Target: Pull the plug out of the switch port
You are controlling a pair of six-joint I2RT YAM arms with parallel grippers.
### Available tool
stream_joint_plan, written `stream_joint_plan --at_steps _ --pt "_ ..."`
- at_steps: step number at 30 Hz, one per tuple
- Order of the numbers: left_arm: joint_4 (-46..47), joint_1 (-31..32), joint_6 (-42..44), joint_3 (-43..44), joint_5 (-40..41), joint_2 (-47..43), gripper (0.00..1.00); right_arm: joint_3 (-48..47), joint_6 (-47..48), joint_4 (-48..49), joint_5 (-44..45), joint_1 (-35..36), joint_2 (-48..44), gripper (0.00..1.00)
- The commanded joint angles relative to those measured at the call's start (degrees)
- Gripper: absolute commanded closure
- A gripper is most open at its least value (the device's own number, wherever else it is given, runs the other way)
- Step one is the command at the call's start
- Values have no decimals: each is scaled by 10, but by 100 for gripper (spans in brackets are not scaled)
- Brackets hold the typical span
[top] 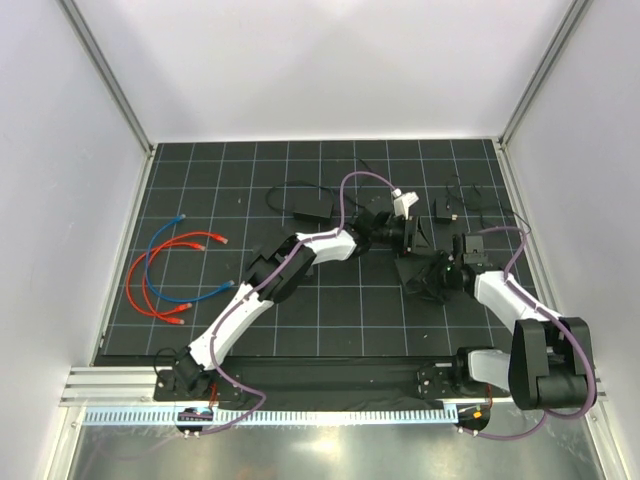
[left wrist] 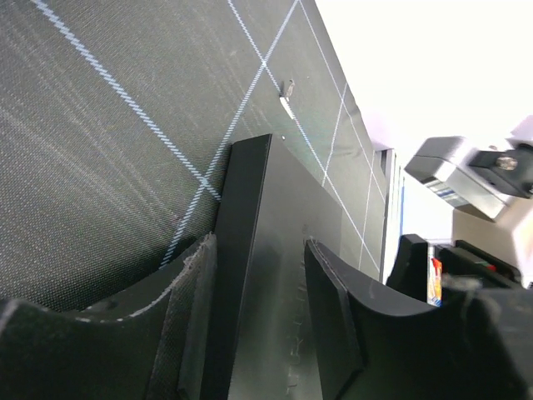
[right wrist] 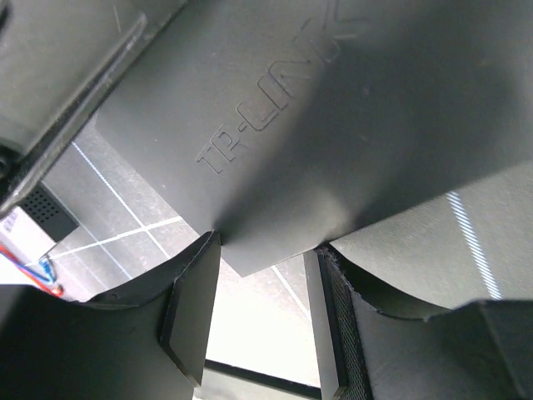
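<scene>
The switch [top: 418,262] is a flat matte-black box at the mat's centre right, between my two grippers. In the left wrist view it [left wrist: 287,208] runs lengthwise between the fingers. My left gripper [left wrist: 260,242] [top: 408,236] is letting go of its two long sides. The right wrist view shows its lettered face [right wrist: 291,125], with one corner poking between the fingers. My right gripper [right wrist: 266,244] [top: 434,276] is shut on that corner, one fingertip on each edge. The plug and the row of ports are hidden in every view.
A black power brick [top: 312,208] with a thin cord lies behind the left arm. Red and blue cables [top: 180,270] curl at the mat's left. Thin black cords and a small black part [top: 446,210] sit at the back right. White walls enclose the mat on three sides.
</scene>
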State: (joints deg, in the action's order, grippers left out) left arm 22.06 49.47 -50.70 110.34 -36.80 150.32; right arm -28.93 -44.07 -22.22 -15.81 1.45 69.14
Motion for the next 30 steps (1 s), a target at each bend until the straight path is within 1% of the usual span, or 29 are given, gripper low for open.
stream_joint_plan --at_steps 1,2,6,9,10,14,18,20,22,23,24,27,28,29,30 --pt "-26 15 6 19 -68 9 49 -16 0 69 7 6 33 49" --pt "-38 15 10 21 -69 9 49 -20 6 70 7 6 41 49" --pt "-36 8 15 17 -72 1 46 -29 14 86 14 6 69 49" --pt "-46 7 14 40 -99 8 45 -31 8 100 8 7 79 49" --pt "-50 7 16 59 -105 16 45 -32 7 103 8 8 84 48" --pt "-57 8 12 81 -132 30 44 -33 2 115 11 7 89 49" --pt "-61 7 15 81 -125 28 44 -32 -2 121 13 9 89 48" --pt "-76 4 23 77 -101 16 39 -30 0 121 15 8 85 48" --pt "-109 -2 50 77 -91 9 31 -26 0 121 21 10 80 48" --pt "-119 -4 57 80 -86 4 30 -24 2 121 23 11 78 48" --pt "-129 -9 62 83 -77 0 26 -22 2 123 22 10 78 48" --pt "-126 -23 68 67 -84 -21 19 -21 5 122 20 10 77 47" --pt "-115 -28 71 55 -78 -32 14 -17 7 121 15 10 74 47" --pt "-107 -31 72 43 -76 -41 10 -16 12 120 12 10 67 46" --pt "-102 -32 75 23 -74 -63 4 -14 14 117 10 10 51 45"
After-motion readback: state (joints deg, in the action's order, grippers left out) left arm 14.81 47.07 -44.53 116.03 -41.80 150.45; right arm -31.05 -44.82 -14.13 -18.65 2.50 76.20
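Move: The switch lies flat between both hands. Its middle is roughly 5 cm back and 1 cm left of the left hand, whose fingers straddle the front edge, and about 4 cm ahead and 3 cm right of the right hand, which clasps the back-left corner. From the left hand, a small black box lies about 10 cm ahead and 4 cm right, and a thin black cable some 8 cm ahead and 15 cm right, both about 4 cm lower. The switch is shifted by the right hand, which keeps its fingertips on either side of the back-left corner and goes about 3 cm forward and 1.5 cm left, staying low. The left hand creeps forward 1.5 cm with it, then spreads its half-open fingers nearly wide to release the front edge, rising some 1.5 cm and easing left at the last. ##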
